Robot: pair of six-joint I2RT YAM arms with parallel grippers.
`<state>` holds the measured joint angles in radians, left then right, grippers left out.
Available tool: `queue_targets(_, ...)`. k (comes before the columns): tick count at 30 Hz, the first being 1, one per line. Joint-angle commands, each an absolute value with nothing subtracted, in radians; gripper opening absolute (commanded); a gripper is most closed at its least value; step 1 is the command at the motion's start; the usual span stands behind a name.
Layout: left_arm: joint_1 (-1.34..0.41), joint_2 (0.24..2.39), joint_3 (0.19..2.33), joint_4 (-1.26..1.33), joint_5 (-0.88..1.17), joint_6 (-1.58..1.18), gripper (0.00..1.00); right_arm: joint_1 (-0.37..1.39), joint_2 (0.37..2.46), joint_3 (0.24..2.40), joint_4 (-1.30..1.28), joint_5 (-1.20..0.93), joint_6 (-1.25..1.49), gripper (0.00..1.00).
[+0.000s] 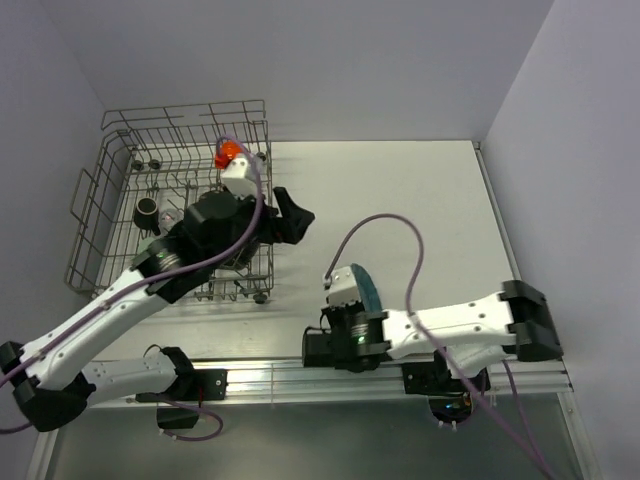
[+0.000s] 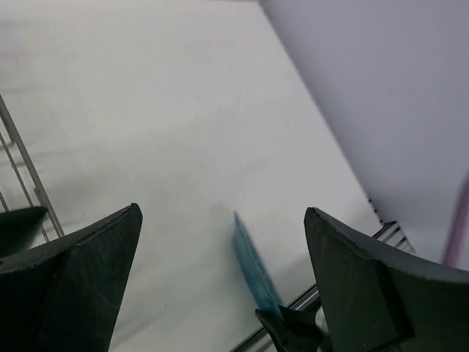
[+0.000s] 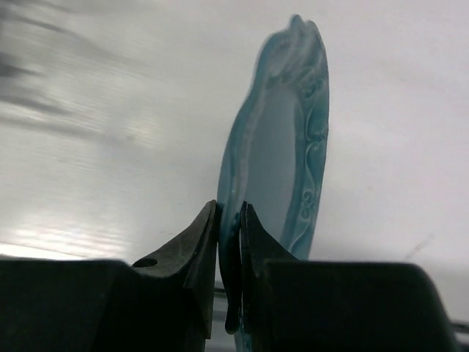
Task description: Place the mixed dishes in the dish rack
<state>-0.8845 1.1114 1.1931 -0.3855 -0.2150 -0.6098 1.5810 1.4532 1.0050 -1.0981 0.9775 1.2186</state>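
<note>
The teal round scalloped plate (image 3: 282, 147) stands on edge above the white table, and my right gripper (image 3: 229, 213) is shut on its lower rim. From above, this plate (image 1: 366, 285) and the right gripper (image 1: 347, 292) sit near the table's front middle. My left gripper (image 1: 292, 215) hangs open and empty just right of the dish rack (image 1: 185, 108). Between its fingers, the left wrist view shows the plate (image 2: 255, 268) edge-on, well apart from them. An orange bowl (image 1: 230, 153) and a small dark mug (image 1: 147, 210) sit in the rack.
The rack's side wires (image 2: 22, 176) run close to my left gripper's left finger. A metal rail (image 1: 300, 375) lines the table's near edge. Walls close in at the back and right. Purple cables loop over both arms.
</note>
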Motion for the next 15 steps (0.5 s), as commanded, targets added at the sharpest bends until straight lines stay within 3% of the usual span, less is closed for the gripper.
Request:
queue_targets(1,-0.873,1.055,1.264,-0.434,-0.213,-0.500,0.99,1.507,1.295,1.023,-0.797,0.935,0.889,0.00)
queue_targets(6,-0.873,1.080,1.403,-0.502,-0.184,-0.422,0.99,1.333,1.175,1.113,-0.735,0.795,0.648,0.00)
queue_targets(15,-0.773,1.167,1.537,-0.469,-0.085,-0.268,0.99,1.149,1.075,1.172,-0.710,0.541,0.470,0.00)
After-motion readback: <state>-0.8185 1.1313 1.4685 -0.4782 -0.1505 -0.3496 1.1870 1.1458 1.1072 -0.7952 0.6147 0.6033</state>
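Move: Some 28 cm ahead of the right hand, 45 cm to its left and 5 cm lower is the middle of the dish rack; the teal plate is already pinched in this hand. In the rack the black plate stands about 16 cm ahead and 33 cm left, the red bowl 40 cm ahead and 31 cm left, both slightly below the hand. From the left hand the teal plate lies about 17 cm right, 4 cm back and 22 cm down. Lifting the teal plate about 9 cm higher, the right hand also carries it some 6 cm forward, nearer the rack, rolling its left side up about 15 degrees while the fingers keep their pinch on the rim. The empty left hand, fingers wide open, climbs about 9 cm beside the rack's right side and tips its fingertips upward. ##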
